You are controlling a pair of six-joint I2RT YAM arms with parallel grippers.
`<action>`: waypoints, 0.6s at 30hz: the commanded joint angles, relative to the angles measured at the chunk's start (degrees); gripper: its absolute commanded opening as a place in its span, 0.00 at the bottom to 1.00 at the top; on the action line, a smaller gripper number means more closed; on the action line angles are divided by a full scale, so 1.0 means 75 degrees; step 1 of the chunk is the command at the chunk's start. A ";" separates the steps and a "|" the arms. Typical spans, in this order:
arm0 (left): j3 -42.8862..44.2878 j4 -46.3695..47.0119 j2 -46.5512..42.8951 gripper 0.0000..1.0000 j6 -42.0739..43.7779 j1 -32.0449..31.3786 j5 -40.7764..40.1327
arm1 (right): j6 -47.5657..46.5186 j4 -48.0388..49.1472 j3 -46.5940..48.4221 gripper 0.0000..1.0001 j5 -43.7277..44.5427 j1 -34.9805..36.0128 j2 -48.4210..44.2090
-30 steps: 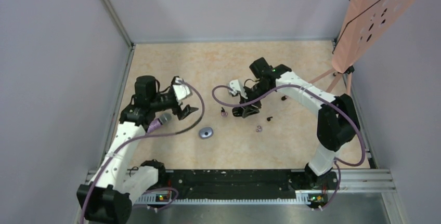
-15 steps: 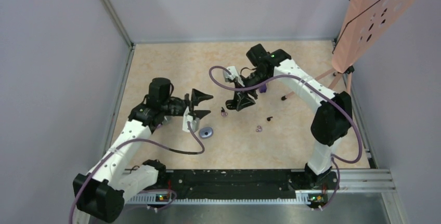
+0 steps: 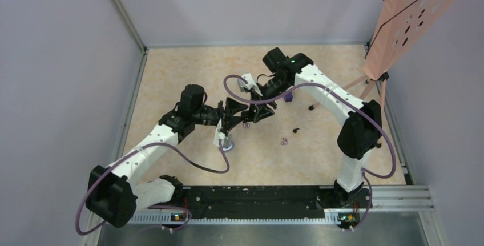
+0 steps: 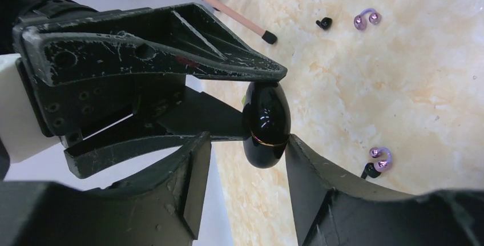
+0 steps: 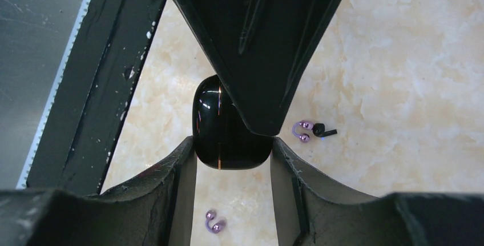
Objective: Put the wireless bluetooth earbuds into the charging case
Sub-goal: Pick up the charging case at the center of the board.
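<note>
A glossy black charging case [image 5: 228, 126] sits between my right gripper's [image 5: 233, 146] two fingertips, which are shut on it. In the left wrist view the case [image 4: 266, 123] hangs within my left gripper's [image 4: 245, 143] open jaws, touching only its right finger [image 4: 308, 166]. In the top view the left gripper [image 3: 233, 115] and right gripper [image 3: 257, 112] meet above the table. On the table lie a purple ring earbud with a dark stem [image 4: 378, 159] [image 5: 311, 129], another purple ring earbud [image 4: 367, 19] [image 5: 214, 222] and a small black earbud [image 4: 324, 23].
A grey-blue oval object [image 3: 228, 145] lies on the table under the left wrist. A purple block [image 3: 289, 96] lies behind the right arm. A pink perforated board on a stand [image 3: 408, 20] is at the back right. Grey walls enclose the table.
My left arm has swung right, away from the grey-blue oval, bringing its open jaws up to the right gripper. The right gripper has moved left to meet it.
</note>
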 commanded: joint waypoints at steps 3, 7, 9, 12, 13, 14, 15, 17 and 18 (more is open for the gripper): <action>-0.0063 0.0805 0.0182 0.42 0.0494 -0.0093 -0.0035 | -0.0344 -0.0149 0.0407 0.24 -0.0163 0.0083 -0.0079; -0.0115 0.0821 0.0317 0.30 0.0712 -0.0108 -0.0078 | -0.0352 -0.0149 0.0418 0.24 -0.0158 0.0078 -0.0080; -0.0139 0.0883 0.0388 0.27 0.0767 -0.0121 -0.0070 | -0.0351 -0.0152 0.0428 0.24 -0.0132 0.0090 -0.0072; -0.0200 0.1123 0.0470 0.22 0.0736 -0.0158 -0.0081 | -0.0343 -0.0159 0.0418 0.26 -0.0101 0.0089 -0.0080; -0.0227 0.1203 0.0508 0.18 0.0712 -0.0181 -0.0093 | -0.0328 -0.0155 0.0402 0.26 -0.0085 0.0092 -0.0076; -0.0238 0.1270 0.0534 0.14 0.0699 -0.0193 -0.0096 | -0.0321 -0.0156 0.0396 0.27 -0.0075 0.0094 -0.0069; -0.0238 0.1290 0.0547 0.10 0.0704 -0.0207 -0.0102 | -0.0306 -0.0149 0.0392 0.29 -0.0079 0.0082 -0.0058; -0.0234 0.1291 0.0553 0.00 0.0696 -0.0217 -0.0096 | -0.0275 -0.0144 0.0395 0.35 -0.0044 0.0089 -0.0043; -0.0233 0.1284 0.0542 0.00 0.0691 -0.0219 -0.0099 | -0.0261 -0.0140 0.0398 0.37 -0.0028 0.0079 -0.0034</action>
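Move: Between the right hand's fingertips, level with its hand point, sits the black charging case, still held in the air. From the left hand the case is about 2 cm to the right and 1 cm lower, level fore and aft. The central earbud lies on the table some 19 cm below the left hand, 6 cm ahead and 1 cm right; the silver oval is about 3 cm back and 6 cm left. Closing its half-open fingers sideways onto the charging case, the left hand sinks about 1.5 cm and eases roughly 1 cm to the right and forward, tipping up some 5 degrees, until both its tips pinch the case. The right hand keeps its own grip, shifting only about 1 cm right and forward. ##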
